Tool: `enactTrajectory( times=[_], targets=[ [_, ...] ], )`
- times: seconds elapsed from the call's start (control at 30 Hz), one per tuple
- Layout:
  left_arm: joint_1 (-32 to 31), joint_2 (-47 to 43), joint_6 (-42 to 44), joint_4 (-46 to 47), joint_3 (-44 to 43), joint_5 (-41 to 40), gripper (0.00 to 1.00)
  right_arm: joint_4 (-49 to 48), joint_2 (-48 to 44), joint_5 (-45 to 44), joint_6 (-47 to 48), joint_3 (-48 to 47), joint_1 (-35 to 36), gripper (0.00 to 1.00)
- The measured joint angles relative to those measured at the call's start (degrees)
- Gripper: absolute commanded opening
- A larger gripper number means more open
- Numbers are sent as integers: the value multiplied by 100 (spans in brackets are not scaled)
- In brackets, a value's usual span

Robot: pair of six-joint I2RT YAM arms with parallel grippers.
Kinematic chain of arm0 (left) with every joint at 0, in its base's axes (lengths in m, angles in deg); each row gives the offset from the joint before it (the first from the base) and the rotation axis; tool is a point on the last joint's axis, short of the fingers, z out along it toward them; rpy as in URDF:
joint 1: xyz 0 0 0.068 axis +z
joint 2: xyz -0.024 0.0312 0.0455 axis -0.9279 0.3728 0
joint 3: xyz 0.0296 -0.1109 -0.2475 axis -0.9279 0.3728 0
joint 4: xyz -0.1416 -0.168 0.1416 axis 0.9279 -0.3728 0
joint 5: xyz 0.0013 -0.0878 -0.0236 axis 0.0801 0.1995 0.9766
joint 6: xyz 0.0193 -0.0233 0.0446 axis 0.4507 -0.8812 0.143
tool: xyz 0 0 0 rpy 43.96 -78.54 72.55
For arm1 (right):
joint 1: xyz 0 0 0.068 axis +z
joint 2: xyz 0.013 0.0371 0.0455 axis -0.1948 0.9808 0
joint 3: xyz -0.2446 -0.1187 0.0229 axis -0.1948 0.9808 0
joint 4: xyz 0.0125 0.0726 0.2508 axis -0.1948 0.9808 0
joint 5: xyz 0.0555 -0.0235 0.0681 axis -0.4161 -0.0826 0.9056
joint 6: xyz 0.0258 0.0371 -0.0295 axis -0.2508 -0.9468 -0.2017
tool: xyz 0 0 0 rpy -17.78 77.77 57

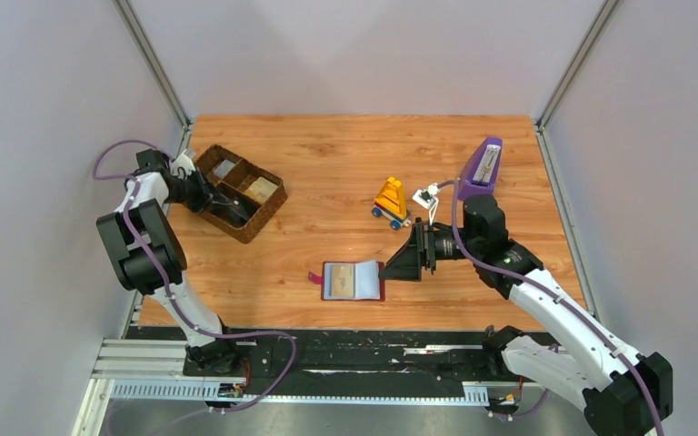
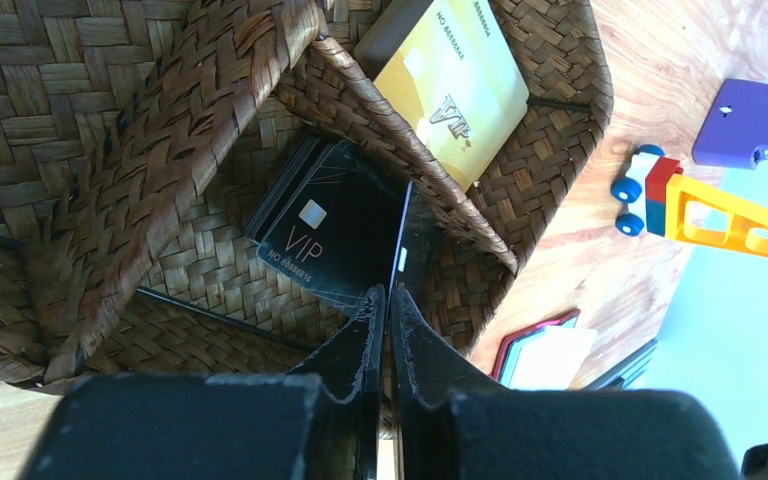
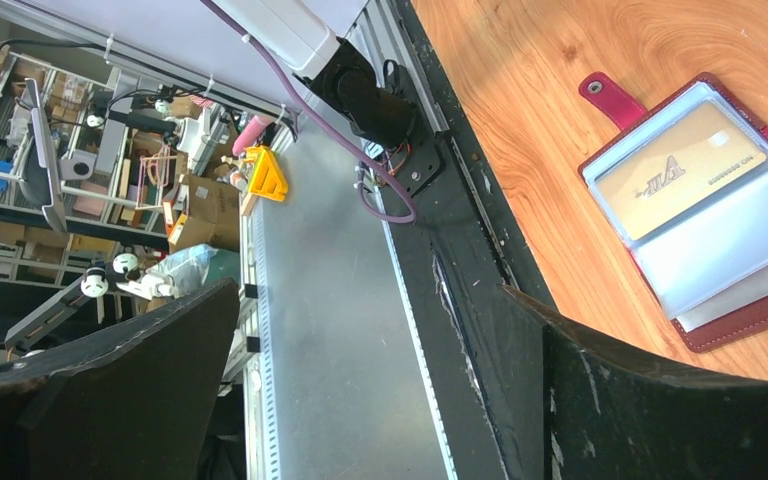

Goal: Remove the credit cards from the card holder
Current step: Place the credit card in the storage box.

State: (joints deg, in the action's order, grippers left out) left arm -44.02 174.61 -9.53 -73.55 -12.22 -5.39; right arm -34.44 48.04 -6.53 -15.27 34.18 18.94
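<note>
The dark red card holder [image 1: 354, 281] lies open on the wood near the front edge, with a gold credit card [image 3: 680, 170] in a clear sleeve of the card holder [image 3: 750, 300]. My right gripper [image 1: 398, 254] stands wide open just right of it, and the right wrist view shows nothing between the jaws of the right gripper [image 3: 368, 290]. My left gripper [image 1: 214, 202] reaches into the wicker basket [image 1: 239, 192]. In the left wrist view the left gripper [image 2: 388, 292] has its jaws almost together on a black card [image 2: 403, 240] standing edge-on. Black cards [image 2: 325, 225] and a gold card [image 2: 455, 80] lie in separate compartments.
A yellow toy on blue wheels [image 1: 391, 200] sits behind the card holder. A purple wedge stand [image 1: 482, 168] is at the back right. Grey walls close in the table on three sides.
</note>
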Motion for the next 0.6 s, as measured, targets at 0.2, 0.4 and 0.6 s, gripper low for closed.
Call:
enactTrajectory(
  times=[0.2, 0.4, 0.6],
  targets=[
    [-13, 57, 0, -15, 0, -70, 19, 0, -17, -17, 0, -35, 0, 100],
    [-76, 151, 2, -85, 0, -168, 23, 0, -133, -28, 0, -42, 0, 100],
    [-127, 160, 9, -177, 0, -275, 32, 0, -234, -63, 0, -42, 0, 100]
  ],
)
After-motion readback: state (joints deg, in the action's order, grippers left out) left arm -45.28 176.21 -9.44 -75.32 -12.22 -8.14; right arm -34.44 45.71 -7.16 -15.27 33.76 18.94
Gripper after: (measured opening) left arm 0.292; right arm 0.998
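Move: Inside the box's near compartment, the black card stack lies about 1 cm ahead, 5 cm to the right and 5 cm below the left hand, which still has a black credit card on edge between its barely parted tips. The gold cards are some 7 cm ahead and 11 cm right of that hand, the grey card about 12 cm ahead and 1 cm right. From the idle right hand the black stack lies roughly 22 cm ahead, 39 cm left and 20 cm below. Sinking about 1.5 cm farther towards the black stack, the left hand eases back slightly as it goes and steadily spreads its fingers from a slit to roughly a quarter open, letting the black card out of its pinch. One fingertip stays close beside the card's near end. ##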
